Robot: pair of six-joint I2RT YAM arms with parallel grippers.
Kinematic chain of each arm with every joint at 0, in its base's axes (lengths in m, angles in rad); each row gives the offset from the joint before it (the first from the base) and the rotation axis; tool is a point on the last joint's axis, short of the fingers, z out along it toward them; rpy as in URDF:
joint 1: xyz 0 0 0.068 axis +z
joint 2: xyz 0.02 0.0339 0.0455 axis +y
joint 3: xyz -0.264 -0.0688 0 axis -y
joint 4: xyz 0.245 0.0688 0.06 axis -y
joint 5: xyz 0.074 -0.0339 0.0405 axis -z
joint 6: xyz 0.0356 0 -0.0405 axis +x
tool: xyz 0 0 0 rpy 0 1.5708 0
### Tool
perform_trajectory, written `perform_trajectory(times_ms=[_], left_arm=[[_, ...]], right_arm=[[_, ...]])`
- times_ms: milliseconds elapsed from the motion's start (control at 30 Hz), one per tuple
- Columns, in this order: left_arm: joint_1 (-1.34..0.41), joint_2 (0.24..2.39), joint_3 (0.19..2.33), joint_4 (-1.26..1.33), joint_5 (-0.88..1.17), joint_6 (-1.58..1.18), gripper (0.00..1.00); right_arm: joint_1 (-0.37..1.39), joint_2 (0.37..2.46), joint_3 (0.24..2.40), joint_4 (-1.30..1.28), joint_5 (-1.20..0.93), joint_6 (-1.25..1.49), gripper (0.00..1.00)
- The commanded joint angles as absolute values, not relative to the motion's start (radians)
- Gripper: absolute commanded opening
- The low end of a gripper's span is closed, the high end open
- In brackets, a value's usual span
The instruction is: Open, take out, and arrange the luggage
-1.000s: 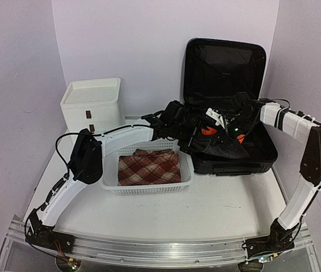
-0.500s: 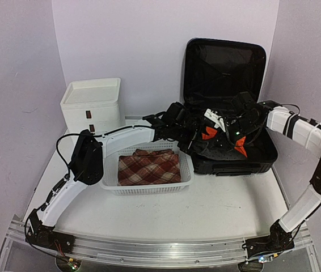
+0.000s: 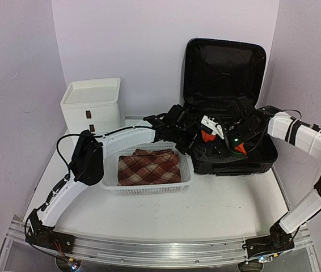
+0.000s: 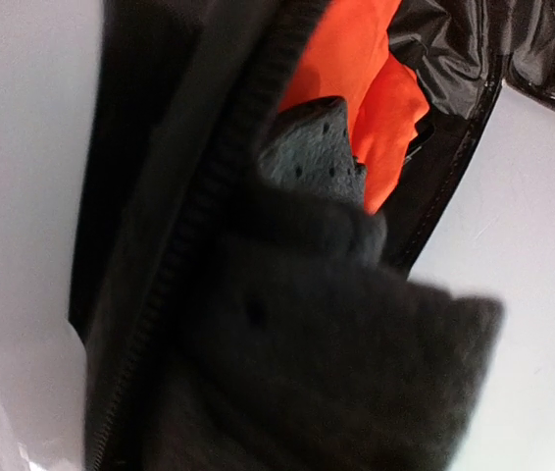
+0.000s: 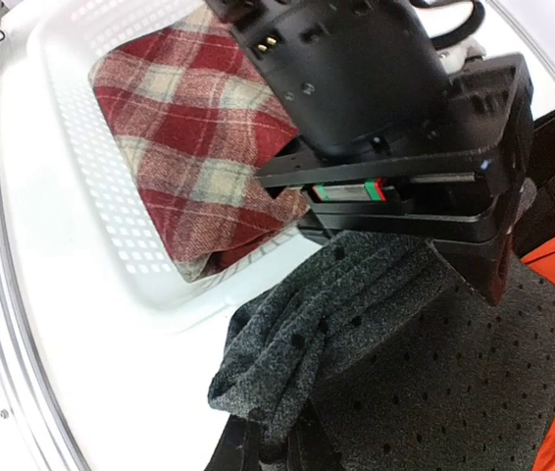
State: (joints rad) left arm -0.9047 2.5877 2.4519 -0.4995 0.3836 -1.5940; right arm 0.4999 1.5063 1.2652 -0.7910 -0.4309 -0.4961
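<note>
The luggage [image 3: 224, 68] stands open at the back right, lid upright, its zip edge [image 4: 209, 196] close in the left wrist view. A dark grey dotted cloth [image 5: 356, 324] hangs over the case's front left. My right gripper [image 5: 282, 446] is shut on a bunched fold of it. My left gripper [image 3: 193, 143] sits right on the same cloth [image 4: 317, 147], which covers its fingers, and its jaws are partly open and closing. Orange cloth [image 4: 356, 59] lies in the case beneath the grey one. The right gripper [image 3: 232, 136] is just right of the left one.
A white perforated basket [image 3: 149, 187] holding a folded red plaid cloth [image 3: 149, 167] sits left of the case, its corner [image 5: 62, 196] near both grippers. A white drawer box [image 3: 91, 105] stands at the back left. Walls close in on three sides.
The right arm's elbow has swung outward and lower. The grey cloth has bunched up between the two grippers, and less orange shows. The left arm has barely shifted.
</note>
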Motion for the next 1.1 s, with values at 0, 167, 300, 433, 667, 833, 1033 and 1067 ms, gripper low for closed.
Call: perform_trajectory(times_ms=[0, 167, 300, 433, 667, 833, 1033, 1067], left_arm=[[-0.871, 2.543, 2.468, -0.539, 0.303, -1.446, 0.33], [-0.861, 2.487, 2.418, -0.416, 0.338, -1.315, 0.07], [-0.860, 2.432, 2.364, -0.323, 0.402, -1.200, 0.00], [-0.861, 2.348, 2.299, -0.296, 0.455, -1.018, 0.00], [-0.862, 2.100, 1.961, -0.205, 0.454, -0.739, 0.00], [-0.861, 2.012, 1.812, -0.167, 0.485, -0.665, 0.00], [-0.831, 1.950, 1.669, -0.079, 0.578, -0.630, 0.00], [-0.821, 1.951, 1.658, -0.070, 0.598, -0.635, 0.00]], right_arm=[[0.551, 1.430, 1.248, -0.778, -0.470, -0.476, 0.00], [0.586, 1.405, 1.220, -0.778, -0.446, -0.449, 0.00], [0.592, 1.382, 1.216, -0.777, -0.397, -0.357, 0.20], [0.592, 1.332, 1.225, -0.776, -0.275, -0.214, 0.58], [0.566, 1.325, 1.360, -0.831, -0.156, 0.049, 0.98], [0.372, 1.472, 1.470, -0.874, -0.431, 0.279, 0.98], [0.297, 1.655, 1.525, -0.842, -0.626, 0.367, 0.98], [0.290, 1.687, 1.534, -0.826, -0.660, 0.381, 0.98]])
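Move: The left gripper, half open, is at the left end of the dark dotted cloth, whose middle lies about 8 cm to its right, level ahead and some 4 cm lower. The white basket's middle, with the plaid cloth, is roughly 19 cm left, 7 cm back and 12 cm down; the orange cloth is 11 cm right, 3 cm ahead, 7 cm down. The right hand already pinches the dark cloth, with the left gripper about 5 cm to its left and 6 cm ahead. The left hand shuts on the edge of the dark cloth while the right still pinches it, then lifts it about 9 cm and draws it some 9 cm left and a little back, towards the basket, its wrist rolling about 55 degrees around the line of its fingers. The right hand first eases a couple of centimetres back with the cloth, then opens wide and lets go, rises about 8 cm, swings forward and slightly right over the suitcase with a clockwise turn of some 45 degrees, and starts to sink again. ##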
